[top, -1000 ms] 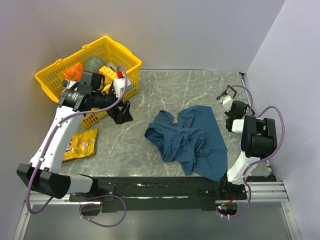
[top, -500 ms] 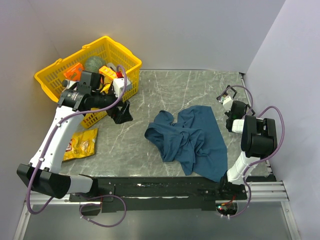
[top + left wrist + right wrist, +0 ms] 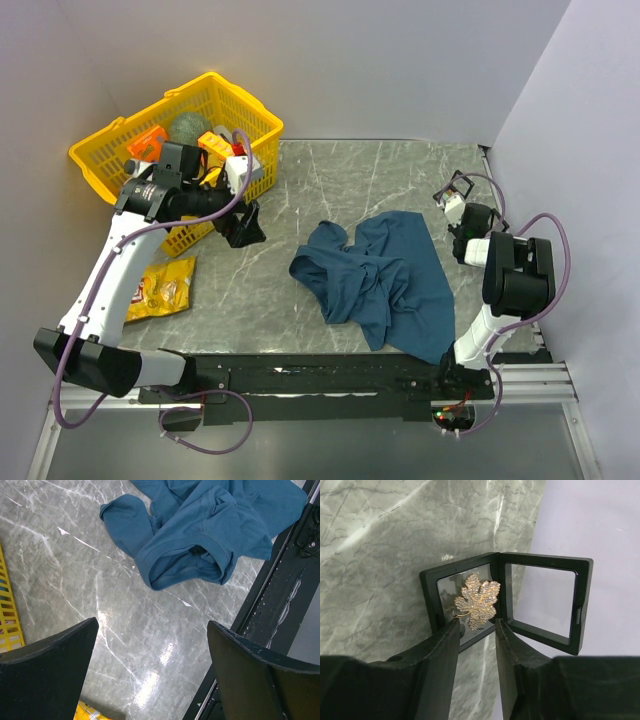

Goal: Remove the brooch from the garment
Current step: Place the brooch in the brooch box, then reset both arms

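The garment (image 3: 385, 280) is a crumpled dark blue shirt in the middle of the table, also visible in the left wrist view (image 3: 200, 535). The brooch (image 3: 477, 600), a gold glittering leaf, lies in the tray of an open black box (image 3: 427, 595) at the far right of the table (image 3: 455, 193), well away from the garment. My right gripper (image 3: 476, 625) is open just below the brooch, which rests in the tray and is not pinched. The left fingertip (image 3: 451, 627) is at the brooch's gold stem. My left gripper (image 3: 245, 225) hangs wide open and empty (image 3: 152, 625) left of the garment.
A yellow basket (image 3: 100, 160) full of mixed items stands at the back left, and a yellow snack bag (image 3: 160, 288) lies in front of it. The box's clear lid (image 3: 585, 605) stands open against the right wall. A black rail (image 3: 330, 375) runs along the near edge.
In the top view the right wrist has shifted only slightly at the box. The left arm and the garment have not moved.
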Available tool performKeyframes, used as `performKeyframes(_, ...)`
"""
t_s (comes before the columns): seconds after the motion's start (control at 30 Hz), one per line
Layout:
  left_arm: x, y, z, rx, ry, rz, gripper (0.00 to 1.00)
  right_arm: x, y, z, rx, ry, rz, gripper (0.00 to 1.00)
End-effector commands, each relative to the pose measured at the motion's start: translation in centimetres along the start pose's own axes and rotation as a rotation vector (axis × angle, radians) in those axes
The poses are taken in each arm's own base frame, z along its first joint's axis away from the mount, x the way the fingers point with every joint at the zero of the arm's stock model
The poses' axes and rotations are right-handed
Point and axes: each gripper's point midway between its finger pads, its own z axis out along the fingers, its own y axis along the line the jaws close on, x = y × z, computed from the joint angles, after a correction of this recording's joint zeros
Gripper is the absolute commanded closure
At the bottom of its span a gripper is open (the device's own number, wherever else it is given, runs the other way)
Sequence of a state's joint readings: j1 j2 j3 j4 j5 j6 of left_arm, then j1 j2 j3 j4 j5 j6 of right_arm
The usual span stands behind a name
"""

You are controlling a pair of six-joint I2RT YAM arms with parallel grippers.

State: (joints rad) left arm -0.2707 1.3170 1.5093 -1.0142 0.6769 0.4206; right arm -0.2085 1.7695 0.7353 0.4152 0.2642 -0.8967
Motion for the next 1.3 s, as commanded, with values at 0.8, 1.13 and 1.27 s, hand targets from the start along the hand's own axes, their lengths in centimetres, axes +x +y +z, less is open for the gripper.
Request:
performKeyframes(0.8,-3.9,-1.4,-4.3,-0.106,-0.186,0.046,0.04,-13.2,-2.9,-28.2,-0.581,-0.551,0.218,0.0)
performKeyframes(1.13,-8.8,0.8,-11.7,-0.495,-0.434,0.061,0.04,-14.4,-3.3,-46.8,-0.76,-1.01,0.141,0.0)
performKeyframes(1.27,-9.1,1.4,-12.6,-0.549,-0.451,0.037,0.04,-13.6,-3.4,-50.1,-0.711,-1.148,0.102,0.0)
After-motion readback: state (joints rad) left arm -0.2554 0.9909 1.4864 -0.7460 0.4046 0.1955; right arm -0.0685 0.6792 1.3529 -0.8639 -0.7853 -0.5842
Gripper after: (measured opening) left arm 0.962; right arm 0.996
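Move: The leaf brooch already lies in its open box just under the right fingertips, about 2 cm ahead, 1 cm right and 2 cm below the hand point. The other brooch box, also open, stands some 10 cm ahead and 10 cm left; the crumpled garment's middle is about 15 cm back and 30 cm left. From the left hand, the leaf brooch is roughly 63 cm right, 15 cm ahead and 28 cm down. Up and left, slowly at first and then fast, the right hand backs off the leaf brooch and its box, climbing about 37 cm and swinging left and back towards its base, high over the garment. Its already parted fingers open fully as the wrist turns counter-clockwise, rolls left side up and tips upward. The empty left hand rises some 12 cm, mostly late, drifting left and turning counter-clockwise with its tips lifting, fingers still wide. ##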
